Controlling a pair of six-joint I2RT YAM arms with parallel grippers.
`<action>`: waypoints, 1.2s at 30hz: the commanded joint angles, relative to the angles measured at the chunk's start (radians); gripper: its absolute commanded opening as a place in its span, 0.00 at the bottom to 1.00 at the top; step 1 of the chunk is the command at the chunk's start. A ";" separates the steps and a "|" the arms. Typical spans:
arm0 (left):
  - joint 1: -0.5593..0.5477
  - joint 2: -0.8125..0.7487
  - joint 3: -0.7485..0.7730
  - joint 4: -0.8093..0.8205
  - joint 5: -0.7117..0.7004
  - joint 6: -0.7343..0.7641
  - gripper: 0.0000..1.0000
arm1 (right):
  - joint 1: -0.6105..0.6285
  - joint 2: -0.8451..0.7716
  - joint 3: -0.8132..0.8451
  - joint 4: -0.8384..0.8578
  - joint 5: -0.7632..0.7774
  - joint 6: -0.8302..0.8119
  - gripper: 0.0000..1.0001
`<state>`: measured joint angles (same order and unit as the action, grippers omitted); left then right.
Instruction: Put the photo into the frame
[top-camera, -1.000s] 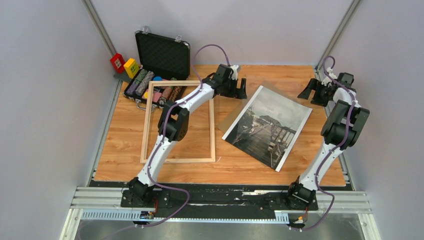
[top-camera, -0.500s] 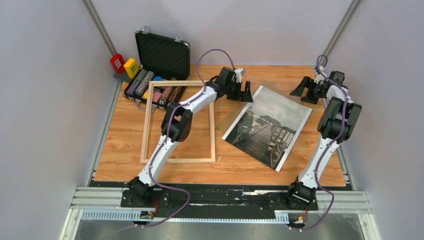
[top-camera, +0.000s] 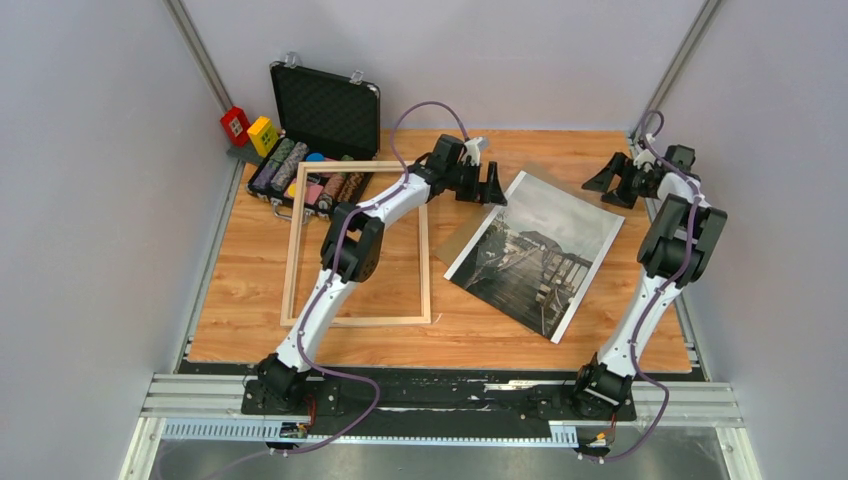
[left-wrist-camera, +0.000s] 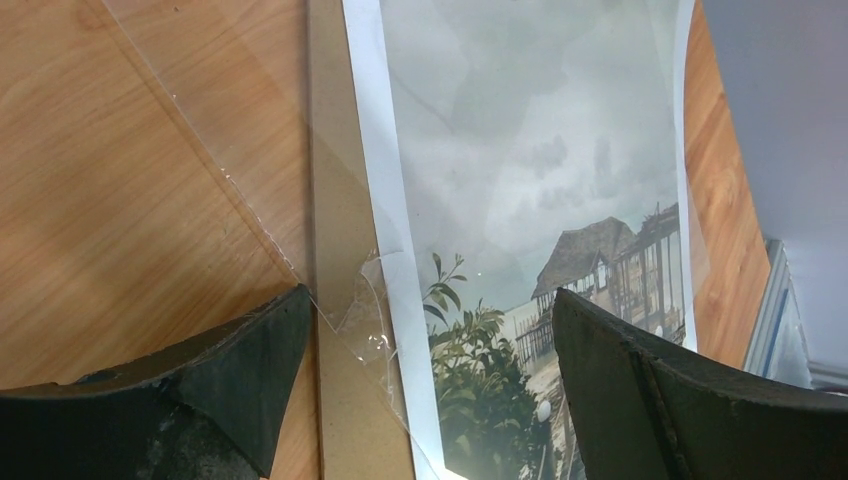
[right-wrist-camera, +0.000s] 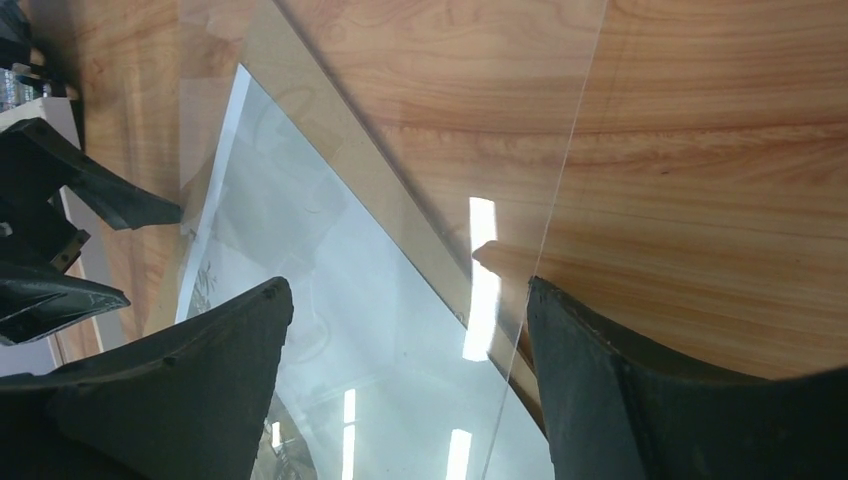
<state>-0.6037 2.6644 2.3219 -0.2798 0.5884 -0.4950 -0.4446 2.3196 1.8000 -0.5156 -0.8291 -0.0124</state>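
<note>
The photo (top-camera: 535, 255), a grey pier scene with a white border, lies tilted on the table right of centre. In the left wrist view the photo (left-wrist-camera: 530, 150) rests on a brown backing board (left-wrist-camera: 335, 200) with a clear pane (left-wrist-camera: 220, 170) over it. The pale wooden frame (top-camera: 293, 250) lies flat to the left, with part of a black case showing inside its far left corner. My left gripper (top-camera: 490, 185) hovers open over the photo's far left corner, nothing between its fingers (left-wrist-camera: 230, 370). My right gripper (top-camera: 610, 180) stands open near the photo's far right corner, above the pane's edge (right-wrist-camera: 570, 180).
An open black case (top-camera: 325, 110) with foam lining stands at the back left, with rolls and coloured items in its lower half. A red block (top-camera: 236, 124) and a yellow block (top-camera: 263, 133) sit beside it. Enclosure walls stand close on both sides.
My left gripper has slid right, toward the photo's far left corner. My right gripper has swung left from the back right corner toward the photo. Photo and frame have not moved.
</note>
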 joint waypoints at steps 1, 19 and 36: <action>-0.027 -0.004 -0.059 -0.022 0.061 -0.014 0.99 | 0.014 -0.052 -0.007 -0.016 -0.204 0.026 0.82; -0.002 -0.072 -0.151 -0.011 0.085 0.026 0.98 | -0.016 -0.215 -0.183 -0.048 -0.486 -0.125 0.58; -0.001 -0.115 -0.191 0.001 0.099 0.029 0.97 | -0.009 -0.248 -0.289 -0.110 -0.498 -0.165 0.25</action>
<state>-0.5880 2.5824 2.1548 -0.2054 0.6636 -0.4667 -0.4648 2.1357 1.4967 -0.6353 -1.2755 -0.1665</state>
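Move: The clear sheet lies over the photo between the hands. Its middle is roughly 13 cm left of the right gripper, about 10 cm back and a little below; its right edge runs by the right fingertips. The photo's middle is some 15 cm left and 17 cm back, the frame's about 55 cm left and 12 cm back. From the left gripper the sheet's middle is roughly 13 cm right and 10 cm back. Lift the right gripper about 9 cm with the clear sheet's edge between its fingers, drawing it back and left, then sink some 4 cm while carrying on, about 9 cm back and 7 cm left in all. Roll its left side up some 20 degrees and close the fingers to about a third. Keep the left gripper low and open at the opposite edge, easing 2 cm back and left. ##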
